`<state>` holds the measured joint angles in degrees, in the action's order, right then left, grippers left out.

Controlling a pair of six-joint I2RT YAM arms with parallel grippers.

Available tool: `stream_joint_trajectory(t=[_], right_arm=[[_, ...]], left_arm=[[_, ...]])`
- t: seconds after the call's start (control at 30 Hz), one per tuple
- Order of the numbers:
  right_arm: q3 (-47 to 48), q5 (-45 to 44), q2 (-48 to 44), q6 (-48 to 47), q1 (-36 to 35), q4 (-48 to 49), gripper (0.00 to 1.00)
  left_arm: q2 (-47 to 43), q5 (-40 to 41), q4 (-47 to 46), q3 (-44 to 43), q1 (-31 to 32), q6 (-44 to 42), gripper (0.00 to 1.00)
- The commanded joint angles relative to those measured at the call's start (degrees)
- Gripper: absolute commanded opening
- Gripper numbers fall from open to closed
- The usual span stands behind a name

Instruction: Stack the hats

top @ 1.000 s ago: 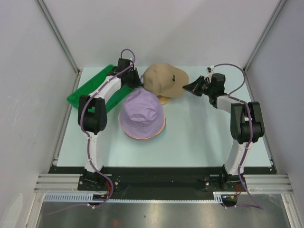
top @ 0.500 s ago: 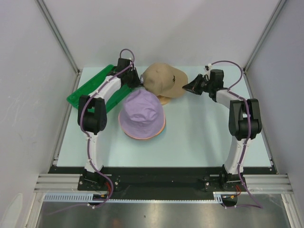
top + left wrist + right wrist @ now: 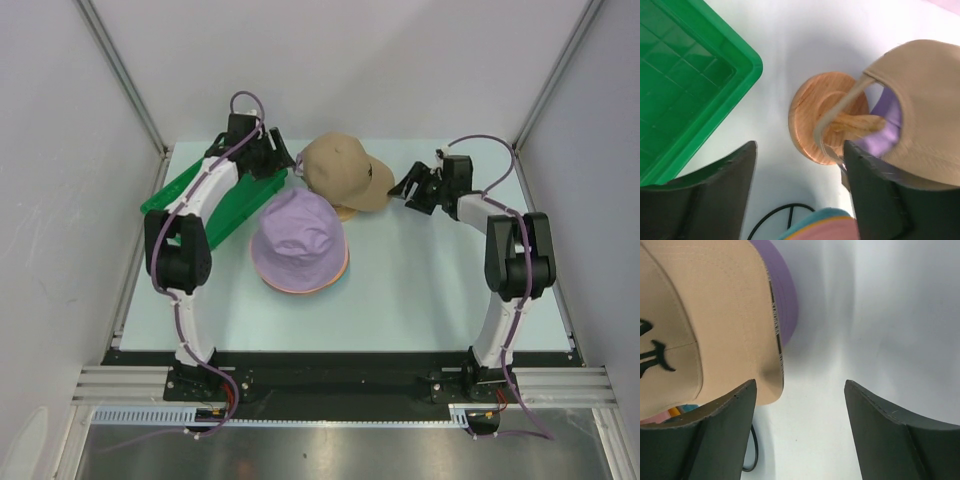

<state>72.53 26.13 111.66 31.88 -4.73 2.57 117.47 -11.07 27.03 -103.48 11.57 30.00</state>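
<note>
The tan baseball cap (image 3: 345, 172) rests tilted on the wooden stand (image 3: 346, 211), its brim (image 3: 705, 315) pointing right. My left gripper (image 3: 285, 160) stands open just left of the cap; in its wrist view the gripper (image 3: 800, 147) frames the stand's round base (image 3: 827, 117) and the cap's back strap. My right gripper (image 3: 405, 188) is open just right of the brim, and the right wrist view shows nothing between its fingertips (image 3: 800, 385). In front of the stand a lavender bucket hat (image 3: 298, 235) tops a pile of hats with pink and orange rims (image 3: 340, 270).
A green tray (image 3: 215, 195) lies at the back left under the left arm, its corner (image 3: 747, 65) close to the stand. A black wire ring (image 3: 785, 220) lies on the pale table (image 3: 420, 280) beside the pile. White walls enclose the table.
Both grippers were shut at the cap's two sides and have opened and let go. The left arm drew back to the left, the right slightly right. The cap has settled on the stand.
</note>
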Motion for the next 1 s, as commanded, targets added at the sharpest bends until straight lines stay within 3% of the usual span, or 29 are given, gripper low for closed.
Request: stream_joint_trajectory(t=[0.0, 0.23, 0.47, 0.7, 0.97], right_arm=[[-1.5, -2.6, -6.3, -2.7, 0.4, 0.0, 0.76], [-6.9, -6.7, -14.2, -5.1, 0.9, 1.5, 0.78], [-14.3, -17.4, -26.8, -11.3, -0.2, 1.8, 0.78], [-23.7, -31.5, -41.1, -13.4, -3.9, 1.7, 0.78], [-30.8, -44.3, -54.6, -12.2, -10.8, -1.2, 0.78]], left_arm=[[-9.0, -0.8, -4.9, 4.9, -0.7, 0.3, 0.80], [-16.9, -5.5, -11.5, 11.5, -1.6, -0.6, 0.94], [-33.3, 3.7, -15.2, 26.6, -4.6, -4.6, 1.00], [-54.1, 14.1, -11.2, 44.4, -13.6, -5.4, 1.00], [-70.6, 20.8, -0.5, 55.6, -14.5, -10.1, 1.00]])
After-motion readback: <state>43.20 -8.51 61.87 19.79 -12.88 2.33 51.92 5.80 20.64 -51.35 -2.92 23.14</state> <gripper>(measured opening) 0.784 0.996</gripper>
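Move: The tan cap sits on the wooden stand, its middle about 15 cm to the left hand's right, 3 cm back and slightly lower; from the right hand it lies some 15 cm left, 3 cm ahead and 5 cm higher. The purple hat stack is roughly 22 cm back and 3 cm right of the left hand, or 15 cm back and 27 cm left of the right. The green tray lies about 22 cm left of the left hand, 5 cm back and 17 cm below. Both hands, already off the tan cap, withdraw: the left first lifts with its fingers spreading fully open, then sweeps back and left some 28 cm away from the strap side, its fingers tipping up and swinging counter-clockwise about 25 degrees, and sinks a little at the end. The right backs off from the brim while rising, some 12 cm each way with a drift to the right, its open fingers tipping up as the wrist rolls left side down and turns clockwise. ##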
